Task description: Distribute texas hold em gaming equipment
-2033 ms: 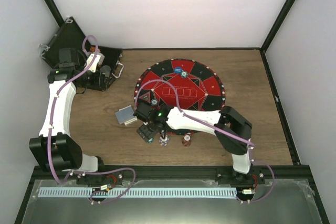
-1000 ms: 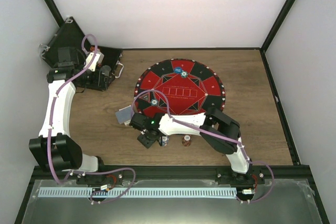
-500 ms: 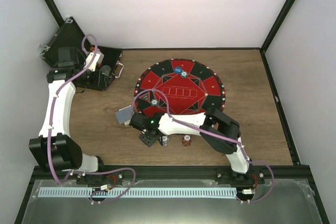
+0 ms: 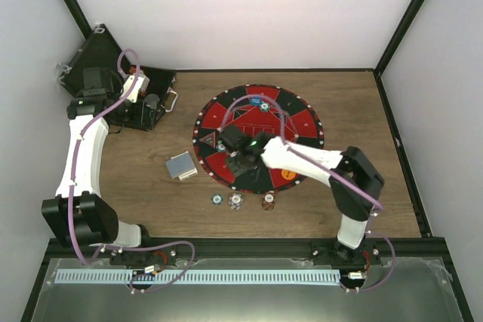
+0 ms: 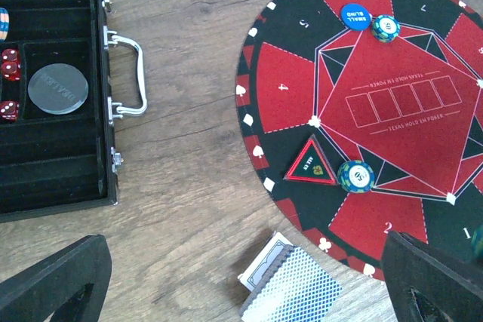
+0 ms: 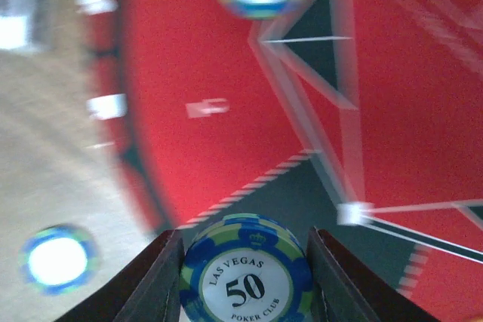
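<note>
My right gripper (image 6: 245,280) is shut on a blue-and-green poker chip (image 6: 245,277) marked 50, held flat between its fingers (image 6: 162,280). In the top view this gripper (image 4: 241,157) hovers over the near left part of the round mat (image 4: 302,122). Three more chips (image 4: 235,201) lie in a row on the wood in front of the mat. The deck of cards (image 4: 181,166) sits left of the mat and shows in the left wrist view (image 5: 294,288). My left gripper (image 4: 149,105) stands open by the black case (image 4: 98,58), holding nothing.
On the mat lie a blue disc (image 5: 355,14) with a chip (image 5: 386,29) beside it, a triangular marker (image 5: 311,162) next to another chip (image 5: 355,176), and an orange disc (image 4: 287,174). The open case (image 5: 53,111) holds a grey disc and red dice.
My right gripper closed on a chip at the row in front of the mat, then rose and moved back and right over the mat. The left arm has not moved.
</note>
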Tool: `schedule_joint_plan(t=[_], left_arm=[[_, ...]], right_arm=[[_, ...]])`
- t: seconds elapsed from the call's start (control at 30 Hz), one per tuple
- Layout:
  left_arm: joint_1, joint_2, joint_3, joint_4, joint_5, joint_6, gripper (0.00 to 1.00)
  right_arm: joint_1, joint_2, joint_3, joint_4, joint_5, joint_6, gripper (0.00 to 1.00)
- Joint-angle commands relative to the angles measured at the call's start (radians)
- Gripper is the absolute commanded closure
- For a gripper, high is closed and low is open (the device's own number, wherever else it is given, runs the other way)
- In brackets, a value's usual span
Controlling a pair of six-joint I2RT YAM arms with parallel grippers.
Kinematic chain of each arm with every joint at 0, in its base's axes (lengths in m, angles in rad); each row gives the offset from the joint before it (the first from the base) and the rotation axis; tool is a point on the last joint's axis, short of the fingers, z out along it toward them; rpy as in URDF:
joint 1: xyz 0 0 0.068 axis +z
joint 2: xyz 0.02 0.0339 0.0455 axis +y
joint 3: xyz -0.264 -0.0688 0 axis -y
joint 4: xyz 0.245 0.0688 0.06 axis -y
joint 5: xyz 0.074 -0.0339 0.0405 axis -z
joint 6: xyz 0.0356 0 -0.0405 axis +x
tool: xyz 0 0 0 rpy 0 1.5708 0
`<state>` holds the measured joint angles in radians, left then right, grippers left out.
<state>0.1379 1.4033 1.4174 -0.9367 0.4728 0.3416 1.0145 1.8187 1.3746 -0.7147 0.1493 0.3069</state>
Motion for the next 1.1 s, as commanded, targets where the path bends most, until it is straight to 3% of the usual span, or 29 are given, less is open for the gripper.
schedule_joint_plan(t=[0.0, 0.27, 0.8, 0.97, 1.07], left_arm=[[0.006, -0.021, 0.025, -0.013, 0.007, 0.008, 0.0], [0.006, -0.018, 0.025, -0.014, 0.013, 0.006, 0.0], [0.007, -0.012, 0.031, -0.021, 0.007, 0.022, 0.0], [0.006, -0.01, 0.032, -0.02, 0.009, 0.022, 0.0], [0.006, -0.011, 0.03, -0.02, 0.007, 0.023, 0.0]], right_arm=[[-0.171, -0.084, -0.103, -0.001, 0.047, 0.03, 0.69], [-0.392, -0.104, -0.239, 0.076, 0.048, 0.099, 0.68], [-0.457, 0.007, -0.245, 0.121, 0.07, 0.102, 0.67], [-0.456, 0.007, -0.237, 0.114, 0.07, 0.103, 0.38], [-0.457, -0.018, -0.221, 0.097, 0.07, 0.108, 0.29]])
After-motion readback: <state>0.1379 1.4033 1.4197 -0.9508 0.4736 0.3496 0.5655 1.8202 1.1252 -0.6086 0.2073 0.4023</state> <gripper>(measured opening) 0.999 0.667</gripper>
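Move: The right hand holds a green-and-blue 50 chip. The free spot for it on the mat, outside the lower-right black triangle, lies about 18 cm to the right, 9 cm ahead and 7 cm below. The orange button is some 6 cm back from that spot and 1 cm to its right. From the hand, the left-hand placed chip is about 14 cm ahead and 4 cm left. The spot lies roughly 47 cm right of the left hand, 2 cm back and 24 cm below. Rightward in a quick sweep, the right hand carries the chip about 18 cm across the mat and some 9 cm forward, turning about 30 degrees clockwise. Sinking about 7 cm, mostly after the sweep is under way, it settles just beyond the orange button. There the fingers part and let go of the chip. ##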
